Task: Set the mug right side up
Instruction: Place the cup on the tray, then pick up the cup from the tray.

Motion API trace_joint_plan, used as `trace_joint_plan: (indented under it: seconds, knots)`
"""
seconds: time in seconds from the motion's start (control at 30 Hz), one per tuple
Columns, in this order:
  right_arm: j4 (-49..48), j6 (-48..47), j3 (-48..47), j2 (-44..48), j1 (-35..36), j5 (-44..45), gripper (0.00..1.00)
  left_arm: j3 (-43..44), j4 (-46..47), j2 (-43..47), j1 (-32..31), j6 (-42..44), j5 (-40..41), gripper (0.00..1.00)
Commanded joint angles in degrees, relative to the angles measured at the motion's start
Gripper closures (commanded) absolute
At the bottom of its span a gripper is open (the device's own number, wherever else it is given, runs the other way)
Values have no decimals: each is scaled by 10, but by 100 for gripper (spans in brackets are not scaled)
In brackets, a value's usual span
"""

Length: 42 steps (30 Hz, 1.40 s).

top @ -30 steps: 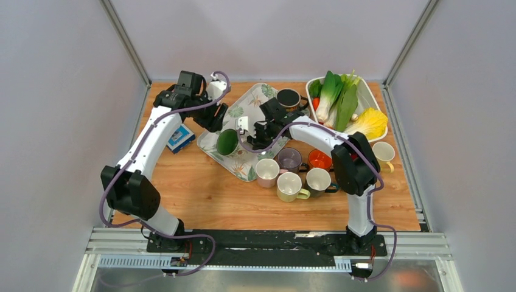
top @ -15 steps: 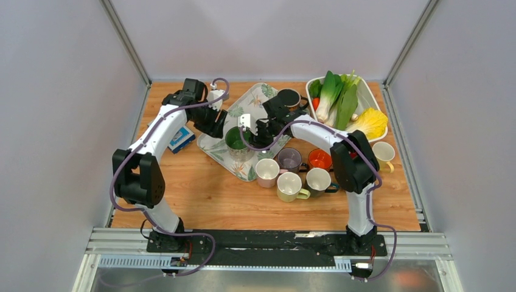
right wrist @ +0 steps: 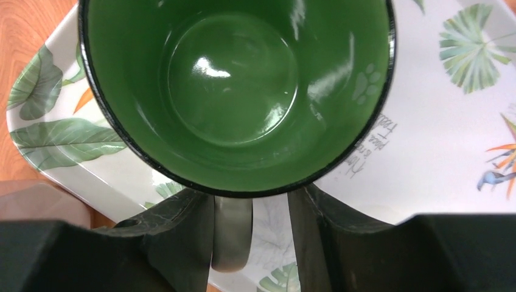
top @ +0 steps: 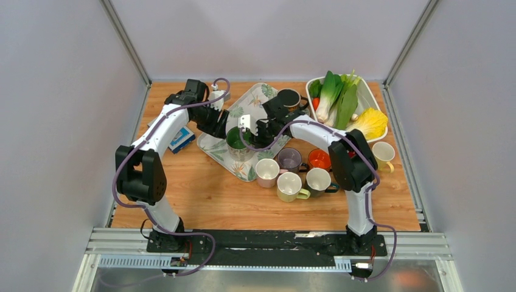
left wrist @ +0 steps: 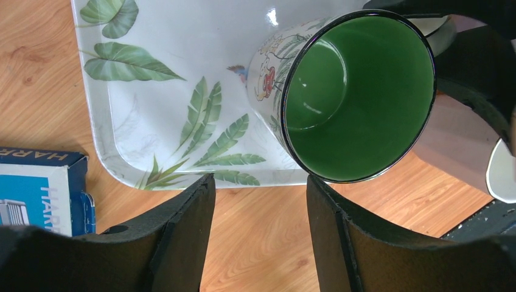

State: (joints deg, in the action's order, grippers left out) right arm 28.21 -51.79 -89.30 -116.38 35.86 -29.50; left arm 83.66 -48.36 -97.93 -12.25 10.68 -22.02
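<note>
The mug, floral outside and green inside, stands mouth up near the front edge of the leaf-print tray. In the right wrist view I look straight down into the mug. Its grey handle sits between the fingers of my right gripper, against the left finger with a gap to the right one, so the jaws are open. My right gripper is just right of the mug. My left gripper hovers just left of it, open and empty, with the mug ahead of the fingertips.
A blue box lies left of the tray. Several upright mugs cluster in front of the tray. A dark mug sits at the tray's far corner. A white basket holds vegetables, with a cream mug beside it.
The mug went from tilted with its mouth facing left to standing upright on the tray. My right jaws opened off the handle. The left arm came down a little.
</note>
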Motion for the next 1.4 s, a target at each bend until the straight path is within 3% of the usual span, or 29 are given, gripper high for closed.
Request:
trace_joint_plan:
  seconds: [0.0, 0.2, 0.37, 0.87, 1.13, 1.37]
  knots:
    - [0, 4, -15, -22, 1, -6, 52, 14, 9, 10, 2, -10, -15, 36]
    - [0, 16, -26, -46, 1, -11, 62, 13, 7, 13, 2, -8, -15, 37]
    - [-1, 19, -29, -43, 0, -26, 100, 10, 5, 18, 3, -3, -14, 37]
    - [-36, 93, -107, 8, -21, -84, 100, 20, 27, 57, 23, -23, 5, 39]
    - [-49, 112, -84, 45, -42, -84, 100, -68, 159, 190, 83, -31, -54, 37]
    - [-56, 144, -83, 123, -81, -78, 100, -82, 153, 172, 83, -48, -69, 38]
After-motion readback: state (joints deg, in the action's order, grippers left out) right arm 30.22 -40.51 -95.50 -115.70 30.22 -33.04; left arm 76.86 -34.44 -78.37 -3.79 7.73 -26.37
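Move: The green-lined mug stands with its middle about 5 cm to the left of the right hand and some 3 cm below it; its handle is already between the open fingers. From that hand the black mug is roughly 15 cm ahead and 12 to the right, the pink mug 10 cm back and 3 right, the lilac mug 6 back and 11 right. The mug lies about 8 cm right of the left hand and 9 below. The mug's handle is straddled by the right fingers, which sink about 3 cm and close to pinch it, then carry the mug up some 7 cm and forward about 4 over the tray, easing right while the hand turns roughly 10 degrees clockwise. Late on, the empty left hand pulls up about 11 cm and leftward away from the mug, its fingers tipping up and staying open. ##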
